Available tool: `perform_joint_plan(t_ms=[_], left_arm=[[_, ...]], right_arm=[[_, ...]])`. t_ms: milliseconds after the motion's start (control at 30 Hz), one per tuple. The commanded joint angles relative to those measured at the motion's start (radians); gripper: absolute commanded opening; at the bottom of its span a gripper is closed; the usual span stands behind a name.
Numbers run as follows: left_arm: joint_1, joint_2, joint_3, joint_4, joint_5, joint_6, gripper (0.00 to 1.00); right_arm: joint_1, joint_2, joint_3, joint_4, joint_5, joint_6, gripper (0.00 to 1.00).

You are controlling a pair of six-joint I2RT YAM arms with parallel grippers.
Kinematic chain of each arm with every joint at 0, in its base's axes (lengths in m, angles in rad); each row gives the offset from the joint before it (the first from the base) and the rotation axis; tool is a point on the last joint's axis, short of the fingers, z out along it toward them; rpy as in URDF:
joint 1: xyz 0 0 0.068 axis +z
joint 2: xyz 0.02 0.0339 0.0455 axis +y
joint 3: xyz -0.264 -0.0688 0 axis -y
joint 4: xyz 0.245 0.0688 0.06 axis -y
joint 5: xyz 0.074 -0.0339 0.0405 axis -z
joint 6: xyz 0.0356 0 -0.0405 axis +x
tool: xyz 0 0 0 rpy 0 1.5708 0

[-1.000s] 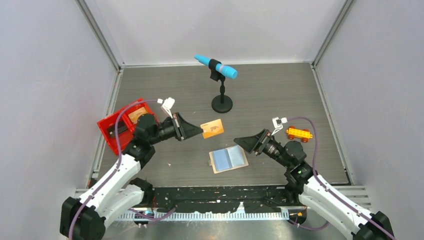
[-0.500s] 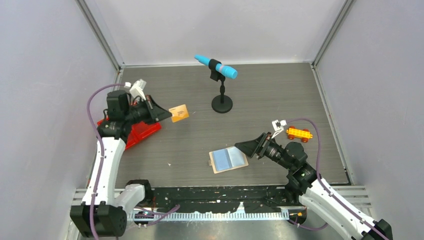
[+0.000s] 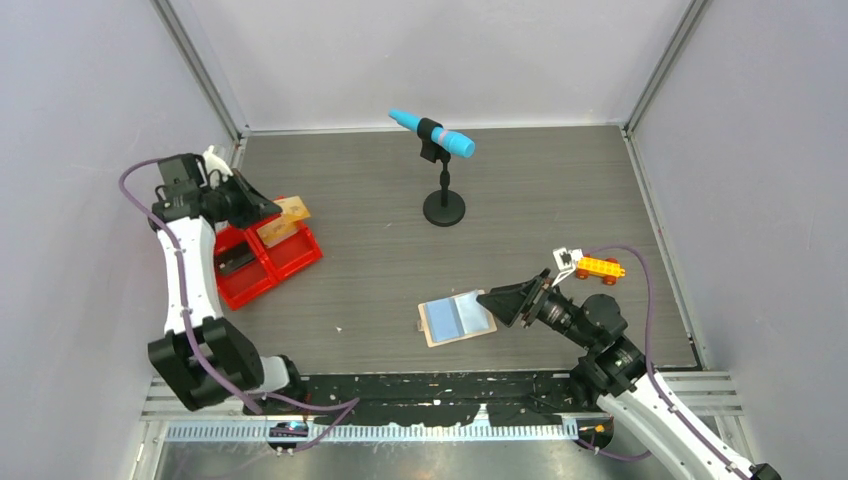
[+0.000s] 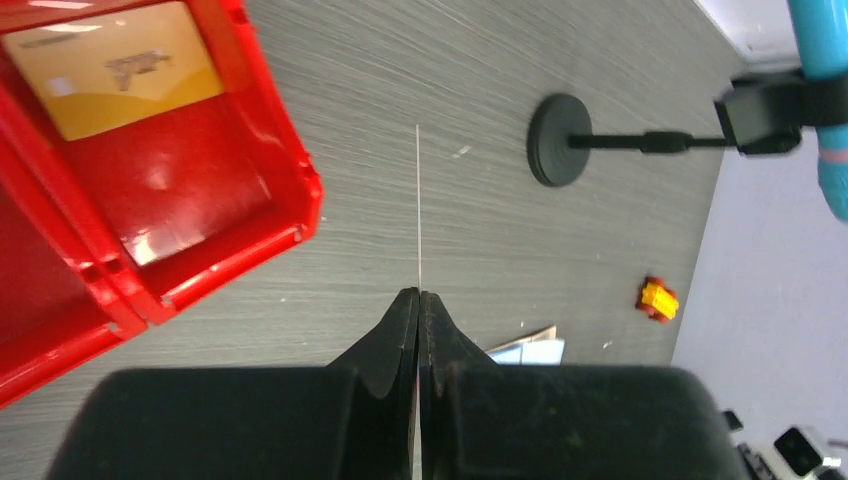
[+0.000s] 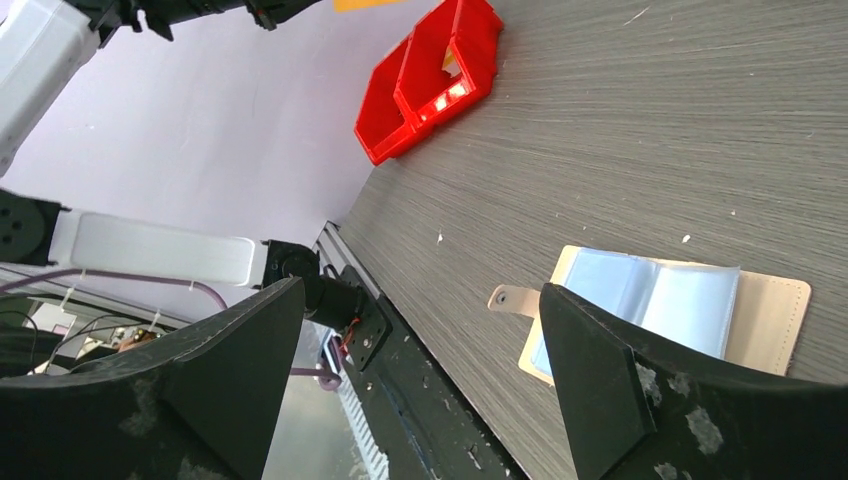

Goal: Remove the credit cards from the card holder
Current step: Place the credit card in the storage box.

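The card holder (image 3: pixel 457 318) lies open on the table, its blue-grey sleeves facing up; it also shows in the right wrist view (image 5: pixel 670 310). My left gripper (image 3: pixel 272 208) is shut on a tan-orange credit card (image 3: pixel 293 209), held above the red tray's (image 3: pixel 278 281) far right corner. In the left wrist view that card (image 4: pixel 417 200) shows edge-on as a thin line rising from the gripper (image 4: pixel 418 295). Another tan-orange card (image 4: pixel 110 68) lies in the tray's right compartment. A dark card (image 3: pixel 237 264) lies in the left one. My right gripper (image 3: pixel 490 298) stands open and empty just right of the holder.
A blue microphone (image 3: pixel 432 133) on a black round-based stand (image 3: pixel 444 208) stands at the back centre. An orange-yellow toy car (image 3: pixel 598 267) sits at the right, behind my right arm. The red tray is close to the left wall.
My left arm has swung left and back, carrying the tan-orange card from the table's middle to above the red tray. My right gripper has dropped slightly toward the holder's right edge.
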Motion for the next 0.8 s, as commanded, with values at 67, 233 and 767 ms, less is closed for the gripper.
perform_joint_plan(t_ms=[67,233,767], left_arm=[[0.119,0.17,0.153,-0.132,0.002,0.062,0.0],[0.171,0.246,0.184,-0.103,-0.011,0.028,0.0],[0.175,0.467,0.312,-0.118,-0.095,0.027,0.0]], right_arm=[[-0.002,-0.055,0.0,-0.042,0.024,-0.032,0.96],[-0.002,-0.069,0.003,-0.063,0.027,-0.045,0.95],[-0.001,0.055,0.074,-0.108,0.093,-0.128,0.95]])
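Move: The left hand, still holding the orange credit card, has the storage box's right compartment about 6 cm to its left, 5 cm ahead and some 21 cm below. The orange card already lying there is roughly 7 cm ahead and 7 cm left; the black card in the other compartment is about 17 cm left and level with the hand. From the right hand the right compartment lies around 22 cm ahead, 49 cm left and 17 cm lower. Swinging left about 10 cm and slightly forward, the left hand brings the pinched credit card in over the storage box's right compartment, sinking some 8 cm. The leftward travel slows midway while the descent goes on; the wrist tips about 20 degrees farther down and turns a little counter-clockwise, fingers staying shut. Beside the card holder, the right hand lowers about 3 cm, still wide open. ##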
